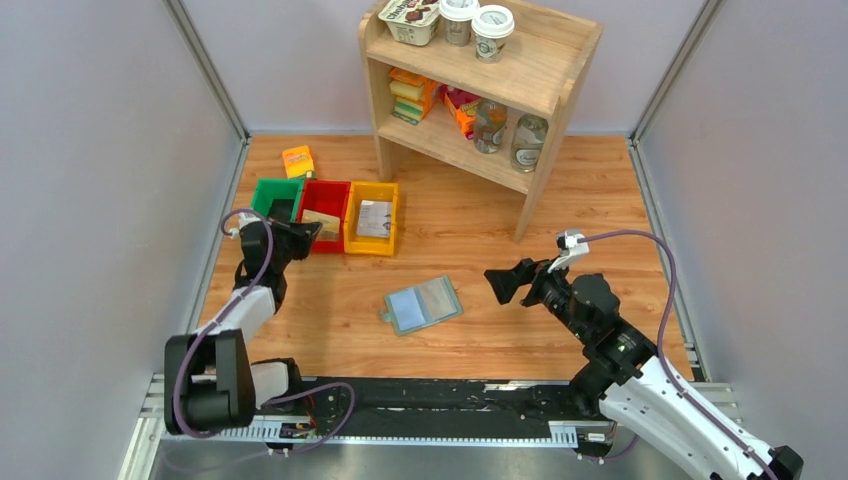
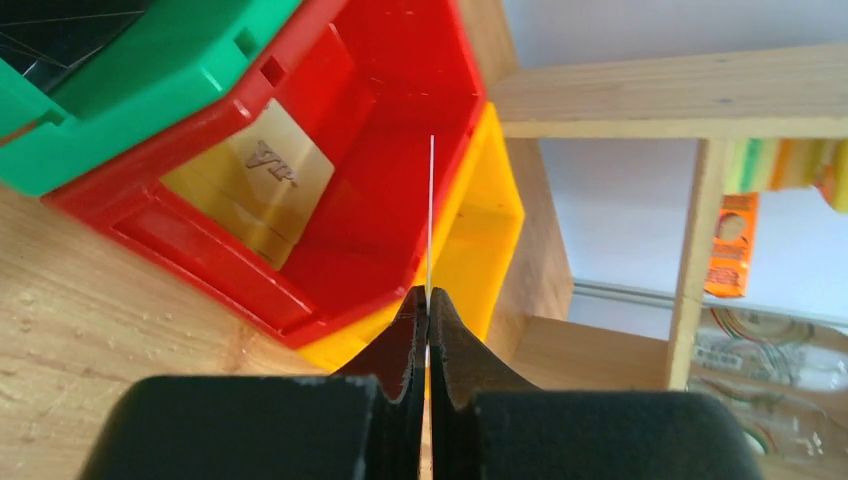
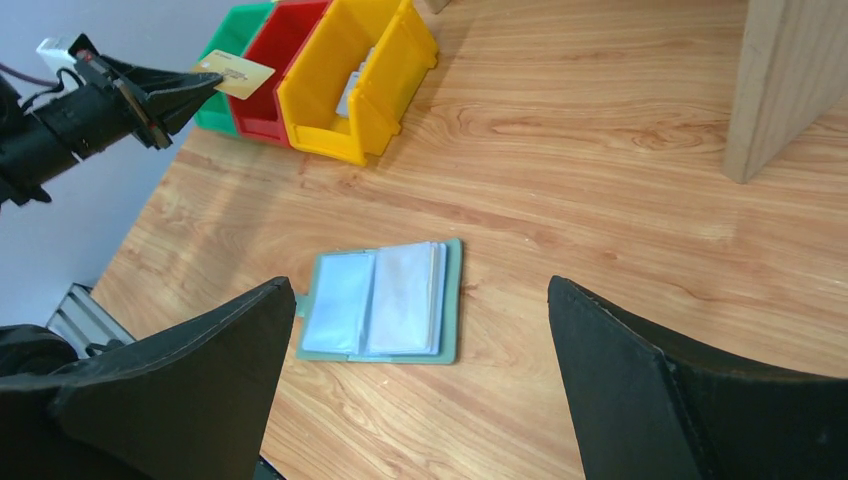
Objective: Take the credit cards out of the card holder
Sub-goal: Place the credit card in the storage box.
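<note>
The card holder point(image 1: 423, 304) lies open on the table, blue-grey pockets up, and shows again in the right wrist view point(image 3: 380, 300). My right gripper point(image 1: 505, 282) hovers just right of it, open and holding nothing point(image 3: 420, 287). My left gripper point(image 1: 308, 233) is shut on a gold credit card point(image 3: 237, 76) over the red bin point(image 1: 322, 200). In the left wrist view that card point(image 2: 431, 210) appears edge-on as a thin line rising from the shut gripper point(image 2: 428, 300). Another gold card point(image 2: 265, 175) lies inside the red bin point(image 2: 390, 150). A grey card point(image 1: 375, 218) lies in the yellow bin point(image 1: 372, 245).
A green bin point(image 1: 272, 190) sits left of the red one. An orange packet point(image 1: 298, 160) lies behind the bins. A wooden shelf point(image 1: 480, 90) with cups, jars and packets stands at the back. Grey walls close in left and right.
</note>
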Tool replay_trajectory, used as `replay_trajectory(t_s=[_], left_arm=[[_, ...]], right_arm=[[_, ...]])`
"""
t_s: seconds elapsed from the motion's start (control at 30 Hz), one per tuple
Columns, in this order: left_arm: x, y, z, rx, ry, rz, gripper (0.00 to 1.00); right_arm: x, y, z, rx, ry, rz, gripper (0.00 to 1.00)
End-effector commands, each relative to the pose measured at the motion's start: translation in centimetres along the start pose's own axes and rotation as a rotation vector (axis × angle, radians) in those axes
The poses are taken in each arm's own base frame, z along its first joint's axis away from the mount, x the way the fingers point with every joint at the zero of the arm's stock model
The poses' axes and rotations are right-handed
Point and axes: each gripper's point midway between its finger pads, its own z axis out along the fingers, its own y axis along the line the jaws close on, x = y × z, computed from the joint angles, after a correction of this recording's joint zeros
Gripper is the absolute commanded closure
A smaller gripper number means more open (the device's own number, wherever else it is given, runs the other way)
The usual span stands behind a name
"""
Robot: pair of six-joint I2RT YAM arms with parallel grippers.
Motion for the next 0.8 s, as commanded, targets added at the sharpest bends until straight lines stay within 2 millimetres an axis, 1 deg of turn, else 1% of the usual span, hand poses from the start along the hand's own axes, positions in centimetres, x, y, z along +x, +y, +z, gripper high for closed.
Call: replay_trajectory(t_s=[0.0, 0.07, 0.1, 0.13, 0.17, 0.2, 0.23, 0.27, 0.3, 0.43, 0.53, 0.6, 0.63, 0.67, 0.7, 0.77], left_arm=[[-1.0, -0.5, 2.3, -0.037, 0.026, -0.049, 1.00], [-1.4, -0.3, 3.4, -0.046, 0.018, -0.077, 1.00], [-1.8, -0.8, 3.9, -0.042, 0.008, -0.075, 1.00], [-1.8, 0.1, 4.4, -0.080, 0.016, -0.078, 1.00], [-2.3, -0.5, 4.9, -0.079, 0.013, -0.061, 1.00], [-2.1, 0.4, 5.4, -0.121, 0.033, -0.062, 1.00], [-2.2, 0.4, 6.1, -0.132, 0.042, -0.050, 1.00], [-2.1, 0.6, 6.4, -0.150, 0.057, -0.051, 0.99], [-2.1, 0.6, 7.1, -0.157, 0.071, -0.049, 0.98], [-1.6, 1.7, 8.6, -0.210, 0.119, -0.062, 0.93], [-1.1, 2.8, 9.0, -0.262, 0.147, -0.089, 0.92], [-1.1, 3.1, 9.1, -0.283, 0.156, -0.089, 0.87], [-1.3, 3.0, 9.2, -0.289, 0.150, -0.083, 0.82], [-1.1, 3.5, 8.9, -0.313, 0.155, -0.080, 0.80], [-1.3, 3.6, 8.7, -0.327, 0.148, -0.078, 0.76], [-1.4, 3.7, 8.3, -0.346, 0.144, -0.069, 0.70]], right_arm=[[-2.4, 0.2, -0.6, 0.010, -0.051, -0.086, 0.00], [-2.5, 0.2, -0.8, 0.011, -0.054, -0.101, 0.00], [-2.6, 0.2, -0.9, 0.010, -0.057, -0.104, 0.00], [-2.6, 0.2, -1.0, 0.011, -0.057, -0.106, 0.00], [-2.5, 0.1, -1.0, 0.011, -0.057, -0.107, 0.00], [-2.5, 0.1, -1.1, 0.013, -0.060, -0.107, 0.00], [-2.5, 0.0, -1.2, 0.013, -0.060, -0.105, 0.00], [-2.5, 0.0, -1.2, 0.015, -0.059, -0.109, 0.00], [-2.5, 0.0, -1.2, 0.015, -0.059, -0.109, 0.00], [-2.5, 0.0, -1.3, 0.014, -0.055, -0.111, 0.00], [-2.7, 0.1, -1.4, 0.012, -0.059, -0.107, 0.00], [-2.9, 0.2, -1.5, 0.010, -0.063, -0.110, 0.00], [-2.9, 0.2, -1.6, 0.012, -0.063, -0.111, 0.00], [-3.0, 0.2, -1.7, 0.011, -0.064, -0.112, 0.00], [-3.1, 0.2, -1.7, 0.012, -0.065, -0.112, 0.00], [-3.2, 0.3, -1.9, 0.011, -0.071, -0.112, 0.00]])
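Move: The left hand, still holding the card between shut fingers, has the middle of the red box about 5 cm ahead, 1 cm to its left and some 11 cm below; the green box lies 5 cm ahead and 12 cm left, the yellow one 5 cm ahead and 10 cm right. The opened card holder is roughly 15 cm back and 22 cm right, 13 cm down. From the idle right hand the red box is about 17 cm ahead, 39 cm left, 16 cm below. The left hand carries the card forward about 8 cm over the red box, sinking some 3 cm on the way, then lowers the fingertips into the box by about as much again with hardly any further reach. Meanwhile the wrist tips the fingers some 20 degrees further down, and late in the descent they open about a quarter of their range to let go of the card. ##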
